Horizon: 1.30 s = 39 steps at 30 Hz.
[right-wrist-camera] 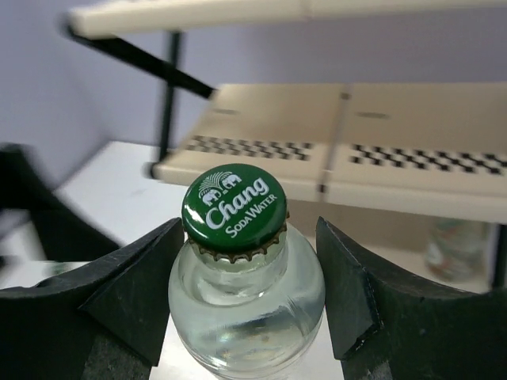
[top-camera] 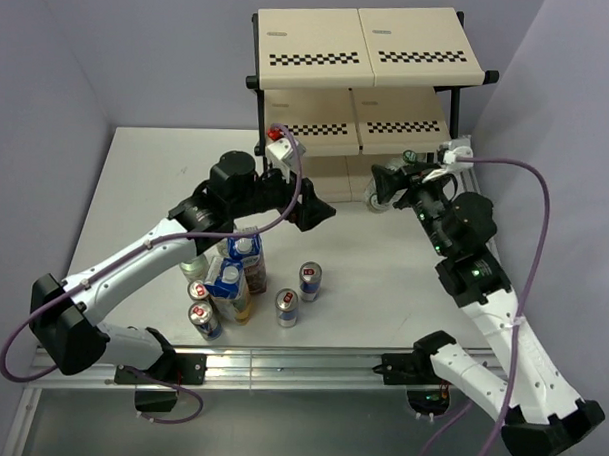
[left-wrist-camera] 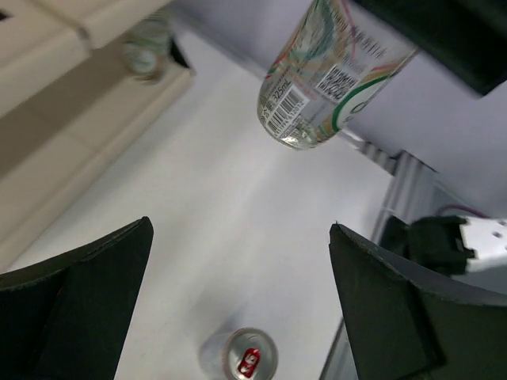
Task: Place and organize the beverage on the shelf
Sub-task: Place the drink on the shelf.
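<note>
The shelf [top-camera: 365, 60] stands at the back of the table. My right gripper [top-camera: 394, 183] is shut on a clear bottle [top-camera: 378, 194] with a green cap [right-wrist-camera: 235, 207], and holds it in front of the lower boards [right-wrist-camera: 261, 146]. The fingers [right-wrist-camera: 131, 293] press on both sides of the bottle's shoulder. Another bottle [right-wrist-camera: 455, 249] stands on the bottom board. My left gripper [top-camera: 325, 211] hangs open and empty over the table, just left of the held bottle [left-wrist-camera: 333, 71]. A can [left-wrist-camera: 249, 360] stands below its jaws.
Two juice cartons [top-camera: 247, 254] [top-camera: 226, 282] and slim cans [top-camera: 310, 280] [top-camera: 288, 307] [top-camera: 204, 321] cluster at the table's front left, under the left arm. A metal rail [top-camera: 280, 367] runs along the near edge.
</note>
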Tool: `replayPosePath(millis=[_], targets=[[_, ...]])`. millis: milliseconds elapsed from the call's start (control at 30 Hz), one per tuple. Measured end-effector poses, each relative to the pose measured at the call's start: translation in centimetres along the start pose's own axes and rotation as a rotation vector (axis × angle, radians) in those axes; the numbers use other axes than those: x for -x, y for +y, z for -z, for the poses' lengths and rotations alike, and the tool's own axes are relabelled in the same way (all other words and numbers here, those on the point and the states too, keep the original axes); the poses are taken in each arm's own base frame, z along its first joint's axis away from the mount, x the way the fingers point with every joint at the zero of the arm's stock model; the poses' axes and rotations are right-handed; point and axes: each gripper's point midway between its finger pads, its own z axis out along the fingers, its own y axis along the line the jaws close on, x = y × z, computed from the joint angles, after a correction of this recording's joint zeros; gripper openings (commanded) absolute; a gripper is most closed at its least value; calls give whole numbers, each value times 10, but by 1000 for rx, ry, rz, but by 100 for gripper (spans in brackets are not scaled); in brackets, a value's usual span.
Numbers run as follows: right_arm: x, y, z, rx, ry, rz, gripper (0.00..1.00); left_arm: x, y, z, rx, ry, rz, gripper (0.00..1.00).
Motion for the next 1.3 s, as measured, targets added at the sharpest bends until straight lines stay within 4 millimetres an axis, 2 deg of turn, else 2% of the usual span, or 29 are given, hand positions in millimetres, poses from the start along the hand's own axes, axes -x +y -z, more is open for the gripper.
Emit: replayPosePath(millis=[67, 200, 300, 400, 500, 633, 800, 900, 1067, 1300], targets=[[-23, -20, -9, -76, 5, 38, 0, 2, 13, 6, 89, 5, 4, 99], [-85, -57, -26, -184, 75, 104, 0, 22, 32, 30, 266, -35, -3, 100], [-126, -85, -37, -235, 133, 117, 0, 43, 36, 62, 377, -82, -9, 99], [-149, -114, -43, -292, 130, 134, 0, 64, 30, 95, 434, -141, -18, 99], [-158, -131, -51, -309, 85, 155, 0, 77, 21, 127, 464, -194, -32, 99], [-167, -136, -68, -282, 37, 185, 0, 88, 8, 166, 478, -263, -62, 100], [-176, -139, -83, -262, 2, 198, 0, 69, 9, 205, 528, -311, -100, 100], [-185, -144, -89, -261, 4, 198, 0, 52, 17, 212, 559, -301, -115, 99], [-200, -156, -97, -277, 19, 194, 0, 27, 31, 208, 594, -251, -131, 99], [-224, -171, -103, -300, 52, 168, 0, 28, 30, 212, 592, -270, -152, 100]])
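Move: Ahead of the right hand, which already holds a bottle, the free place on the bottom shelf is about 27 cm out, 7 cm right and 35 cm below; a bottle already shelved stands 29 cm ahead, 16 cm right, 28 cm down. From the empty left hand, the bottle behind the carton is some 27 cm left, 6 cm ahead, 23 cm below; the blue carton 19 cm left, 2 cm back, another bottle 35 cm left, 3 cm back. Swooping down about 24 cm and forward about 17, the right hand keeps its grip on the bottle, veers a little right and turns clockwise some 20 degrees towards the free place beside the shelved bottle. The open left hand swings some 20 cm left towards the remaining bottles, rising over 10 cm and drawing back, then sinking about 6 cm as it turns counter-clockwise. ##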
